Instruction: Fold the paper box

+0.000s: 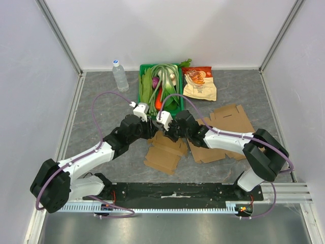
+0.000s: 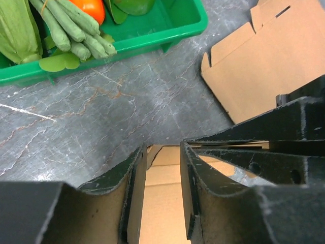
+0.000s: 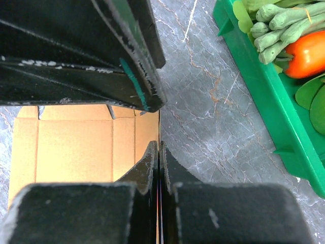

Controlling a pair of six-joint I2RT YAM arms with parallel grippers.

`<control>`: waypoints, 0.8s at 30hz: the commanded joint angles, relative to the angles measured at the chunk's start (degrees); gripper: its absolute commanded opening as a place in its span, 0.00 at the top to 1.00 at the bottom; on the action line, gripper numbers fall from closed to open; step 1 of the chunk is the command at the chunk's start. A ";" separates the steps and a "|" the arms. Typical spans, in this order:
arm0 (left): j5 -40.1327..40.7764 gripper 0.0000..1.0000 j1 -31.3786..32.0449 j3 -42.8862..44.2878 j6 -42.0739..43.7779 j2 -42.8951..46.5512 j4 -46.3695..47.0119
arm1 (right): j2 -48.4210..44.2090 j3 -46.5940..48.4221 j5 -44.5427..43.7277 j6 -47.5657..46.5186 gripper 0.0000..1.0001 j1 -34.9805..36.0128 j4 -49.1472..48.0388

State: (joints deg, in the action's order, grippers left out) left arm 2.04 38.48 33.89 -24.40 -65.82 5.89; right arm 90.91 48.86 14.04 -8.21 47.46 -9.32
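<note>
A partly folded brown cardboard box [image 1: 163, 152] lies on the grey table between the two arms. My left gripper [image 1: 151, 129] is over its far end. In the left wrist view its jaws [image 2: 162, 150] stand apart, with the box's panel [image 2: 162, 203] showing between them and a thin flap edge lying along the left finger [image 2: 133, 173]. My right gripper [image 1: 170, 133] faces it. In the right wrist view its fingers [image 3: 159, 145] are pressed together on the thin edge of the box's flap [image 3: 76, 147].
A flat, unfolded cardboard sheet [image 1: 231, 122] lies at the right, under the right arm. A green basket [image 1: 141, 89] of vegetables stands just beyond the grippers. A water bottle [image 1: 120, 75] stands left of the basket and a snack bag [image 1: 199, 84] lies right of it.
</note>
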 commanded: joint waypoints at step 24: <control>11.93 0.94 5.29 0.31 12.80 -3.70 4.55 | 3.12 12.88 -12.88 12.88 0.60 0.00 17.14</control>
State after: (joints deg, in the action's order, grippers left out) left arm 7.53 42.59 34.17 -16.23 -69.45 3.84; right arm 92.14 51.00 11.33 -6.42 47.48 -6.63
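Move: The paper box's far-left corner lies almost straight under the left hand's parted fingers, about 2 cm below and a centimetre at most to the right. The right hand, already shut on the box's far edge, has that corner roughly 3 cm to its left and 1 cm farther out. From the left hand, the green basket's middle is some 17 cm ahead, 3 cm right and 7 cm lower; the flat cardboard's is about 32 cm right, 2 cm back and 12 cm down. The box's far-left corner is taken over by the left hand, which sinks about 3 cm onto it, drifting only slightly back and rolling some 10 degrees, left side up, then closes its part-open fingers to pinch the edge. The right hand holds its own grip on the far edge without moving until the very end, then parts its fingers about a quarter. ##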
